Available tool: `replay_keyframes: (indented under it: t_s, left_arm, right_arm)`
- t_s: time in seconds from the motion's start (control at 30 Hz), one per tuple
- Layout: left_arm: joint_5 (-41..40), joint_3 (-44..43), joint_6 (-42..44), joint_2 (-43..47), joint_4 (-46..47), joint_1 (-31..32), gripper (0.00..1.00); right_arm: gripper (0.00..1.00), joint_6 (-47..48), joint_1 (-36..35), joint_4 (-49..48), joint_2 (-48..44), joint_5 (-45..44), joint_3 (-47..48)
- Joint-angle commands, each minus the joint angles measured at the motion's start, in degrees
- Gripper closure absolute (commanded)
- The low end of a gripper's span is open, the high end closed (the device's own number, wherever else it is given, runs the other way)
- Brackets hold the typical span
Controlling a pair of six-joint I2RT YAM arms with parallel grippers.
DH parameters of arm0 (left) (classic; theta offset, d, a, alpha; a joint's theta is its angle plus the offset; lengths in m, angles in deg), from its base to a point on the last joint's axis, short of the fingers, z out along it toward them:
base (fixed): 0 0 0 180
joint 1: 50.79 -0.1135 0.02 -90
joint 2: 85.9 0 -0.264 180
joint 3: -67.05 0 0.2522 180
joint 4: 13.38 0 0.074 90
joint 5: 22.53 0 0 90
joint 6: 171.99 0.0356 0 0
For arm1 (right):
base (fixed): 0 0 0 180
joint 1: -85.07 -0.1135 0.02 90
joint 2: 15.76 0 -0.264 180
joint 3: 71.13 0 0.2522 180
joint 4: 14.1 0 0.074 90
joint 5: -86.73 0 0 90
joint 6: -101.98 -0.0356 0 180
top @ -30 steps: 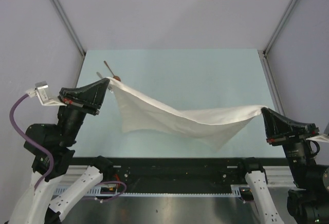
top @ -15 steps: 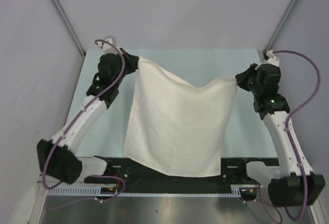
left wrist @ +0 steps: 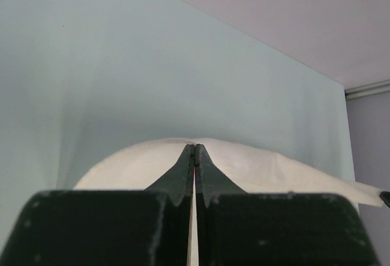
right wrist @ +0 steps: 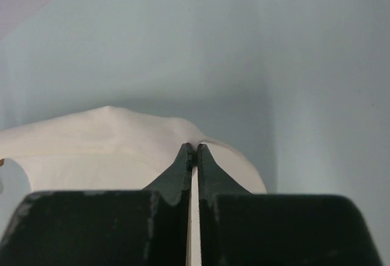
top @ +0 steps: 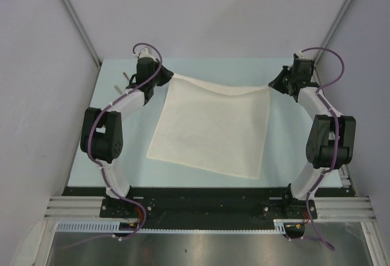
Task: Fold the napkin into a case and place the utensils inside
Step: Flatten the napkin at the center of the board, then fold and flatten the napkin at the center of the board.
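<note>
The cream-white napkin (top: pixel 213 125) lies spread open as a square on the pale blue table (top: pixel 122 156), its far edge slightly raised. My left gripper (top: pixel 163 77) is shut on the napkin's far left corner, and in the left wrist view the cloth (left wrist: pixel 262 165) bulges out from the closed tips (left wrist: pixel 194 147). My right gripper (top: pixel 274 85) is shut on the far right corner, and the napkin (right wrist: pixel 91 138) spreads to the left of its tips (right wrist: pixel 194 147). Of the utensils (top: pixel 119 86), only thin handle ends show left of the left arm. No case shape shows.
Both arms reach out long over the table's sides. Grey enclosure walls with metal posts (top: pixel 79 25) close in the back and sides. A black rail (top: pixel 201 196) runs along the near edge by the arm bases.
Both arms have swung from near the front to the far side, carrying the napkin's corners. The cloth went from hanging between them to lying partly on the table, its far edge held up.
</note>
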Motion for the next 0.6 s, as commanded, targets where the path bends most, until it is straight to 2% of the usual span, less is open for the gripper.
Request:
replay_keyframes:
  t_s: [0.0, 0.1, 0.17, 0.2, 0.27, 0.4, 0.57]
  left_arm:
    - [2.4, -1.1, -2.1, 3.3, -5.1, 0.1, 1.00]
    - [1.8, 2.6, 0.1, 9.0, -14.4, -0.2, 1.00]
    - [3.2, 5.0, 4.1, 12.2, -17.2, -0.4, 1.00]
    - [3.7, 5.2, 5.8, 13.3, -25.1, -0.5, 1.00]
    - [2.1, 5.6, 9.4, 15.8, -31.1, -0.6, 1.00]
    - [1.8, 14.0, 11.1, 21.9, -35.9, -0.9, 1.00]
    - [-4.0, 20.1, 12.4, 28.9, -41.7, -0.8, 1.00]
  right_arm:
    - [1.00, -1.6, -0.8, 8.0, -1.1, 5.2, 4.0]
    - [1.00, -1.2, -1.1, 12.1, -7.8, 6.4, -2.4]
    - [1.00, -1.3, -1.5, 15.8, -12.3, 6.6, -8.8]
    - [1.00, -1.5, -2.0, 17.1, -14.5, 6.4, -11.0]
    - [1.00, -2.4, -2.7, 21.1, -21.2, 5.2, -17.4]
    - [1.00, -4.6, -4.9, 27.3, -30.9, 3.8, -25.8]
    - [1.00, -6.5, -6.8, 33.7, -39.0, 3.8, -32.9]
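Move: Each closed gripper still holds a far corner of the napkin above the board. From the left hand, the napkin's near left corner is about 34 cm back, 13 left; the board centre 15 back, 13 right; spoon 2 back, 19 left; fork 7 back, 22 left, all some 13 cm below. From the right hand, the near right corner is about 39 cm straight back, the board centre 12 back, 25 left, roughly 11 below. Keeping their pinch, both hands draw the napkin's far edge back about 20 cm, sinking slightly, fingertips tipping down. ##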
